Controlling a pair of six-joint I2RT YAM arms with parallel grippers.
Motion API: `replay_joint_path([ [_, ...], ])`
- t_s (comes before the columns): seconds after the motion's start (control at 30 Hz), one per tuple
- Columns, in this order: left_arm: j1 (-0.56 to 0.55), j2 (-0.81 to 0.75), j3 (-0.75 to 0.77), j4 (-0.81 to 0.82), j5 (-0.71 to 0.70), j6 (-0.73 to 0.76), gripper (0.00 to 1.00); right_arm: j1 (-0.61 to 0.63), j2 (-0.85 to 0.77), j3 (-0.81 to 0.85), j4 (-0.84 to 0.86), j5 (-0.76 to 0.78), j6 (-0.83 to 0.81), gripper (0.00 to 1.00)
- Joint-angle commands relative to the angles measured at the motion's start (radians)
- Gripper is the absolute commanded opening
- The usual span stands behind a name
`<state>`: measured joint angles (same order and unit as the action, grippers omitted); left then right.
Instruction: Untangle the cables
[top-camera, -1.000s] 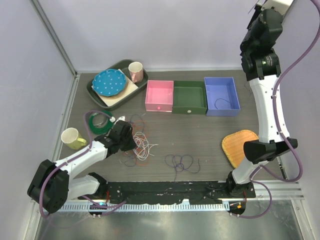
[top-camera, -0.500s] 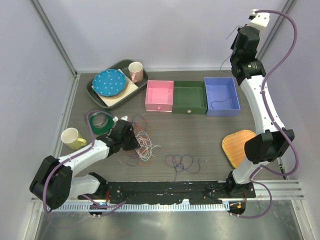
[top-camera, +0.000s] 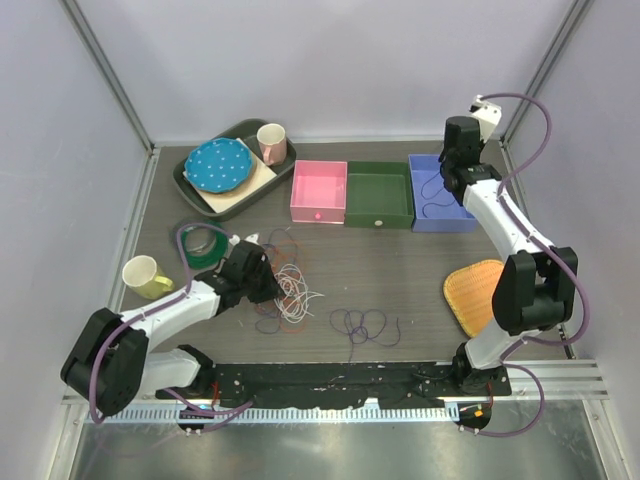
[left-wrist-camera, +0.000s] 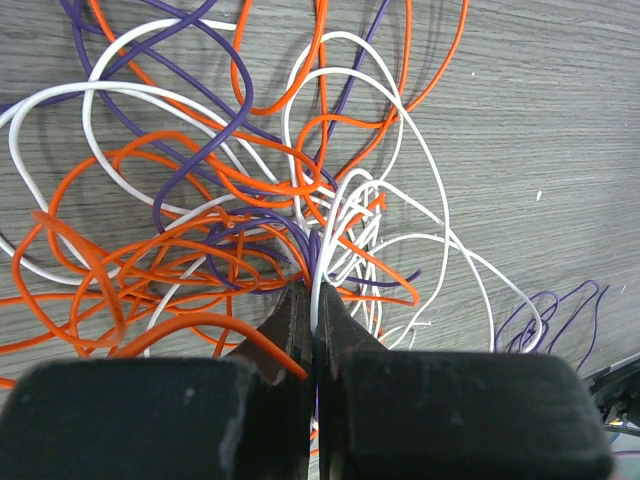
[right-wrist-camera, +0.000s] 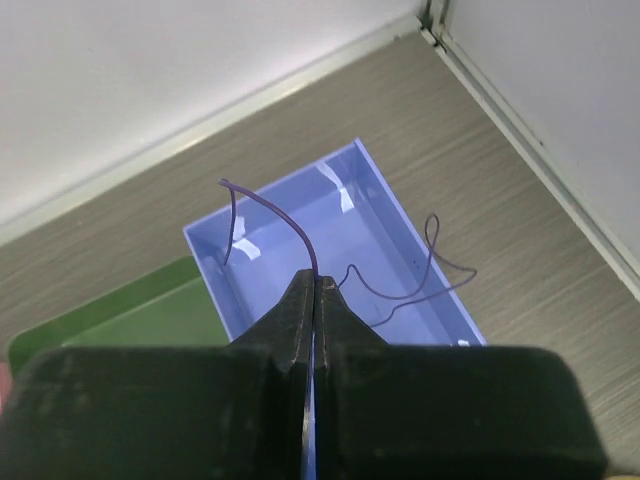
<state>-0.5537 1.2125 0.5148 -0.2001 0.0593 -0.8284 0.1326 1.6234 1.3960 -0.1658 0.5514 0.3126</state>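
The cables lie as a tangle (top-camera: 286, 288) of orange, white and purple loops left of the table's middle. My left gripper (top-camera: 268, 285) sits at its left edge. In the left wrist view it (left-wrist-camera: 314, 296) is shut on a white cable (left-wrist-camera: 322, 262) where the knot is densest. A separate purple cable (top-camera: 362, 324) lies loose near the front. A green coil (top-camera: 196, 246) rests further left. My right gripper (top-camera: 448, 178) hovers over the blue box (top-camera: 444, 228), shut on a thin purple cable (right-wrist-camera: 272, 208) whose other end trails into the box (right-wrist-camera: 340, 215).
A pink box (top-camera: 318, 212) and a green box (top-camera: 380, 222) stand left of the blue one. A dark tray (top-camera: 196, 190) with a blue plate (top-camera: 219, 165) and a pink cup (top-camera: 271, 143) is at the back left. A yellow cup (top-camera: 146, 277) stands left, a woven mat (top-camera: 476, 295) right.
My right arm has come down from high at the back right to just above the blue box, carrying the purple cable. The left gripper has shifted slightly right, with the tangle.
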Motion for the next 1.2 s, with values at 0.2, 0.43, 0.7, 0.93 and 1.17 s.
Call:
replay_joint_path([
  [0.2,0.005,-0.018,-0.022,0.057,0.043,0.009,0.00,-0.021,0.108,0.000,-0.050,0.151,0.111,0.01],
  [0.43,0.005,-0.031,-0.025,0.053,0.045,0.011,0.00,-0.021,0.242,0.063,-0.185,0.116,0.121,0.06],
  [0.7,0.005,-0.030,-0.027,0.054,0.045,0.011,0.00,-0.028,0.158,0.107,-0.222,0.050,0.118,0.62],
  [0.93,0.005,-0.018,-0.025,0.059,0.048,0.011,0.00,-0.088,0.089,0.044,-0.251,-0.005,0.203,0.68],
  [1.17,0.005,0.010,-0.019,0.068,0.057,0.012,0.00,-0.119,0.107,-0.002,-0.199,-0.177,0.324,0.68],
])
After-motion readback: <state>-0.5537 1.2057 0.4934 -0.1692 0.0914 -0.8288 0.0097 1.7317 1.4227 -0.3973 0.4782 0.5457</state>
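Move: The right hand, with the purple cable pinched in its closed fingers, hangs above the blue box, whose middle lies about 23 cm below it, roughly 2 cm ahead and 2 cm to its left. The green box stands some 15 cm to the left of the blue one, level with it, and the orange board about 28 cm nearer the base and 4 cm right of it. From the left hand, the blue box lies some 26 cm ahead and 37 cm to the right. Still pinching the purple cable, the right hand sinks about 14 cm towards the blue box, edging a little to the right while its fingers tip down by some 20 degrees, then opens to roughly two thirds and lets go of the cable. With the fingers left open it climbs back about 6 cm and drifts a couple of centimetres farther right, the fingers levelling partly and the wrist rolling slightly. ##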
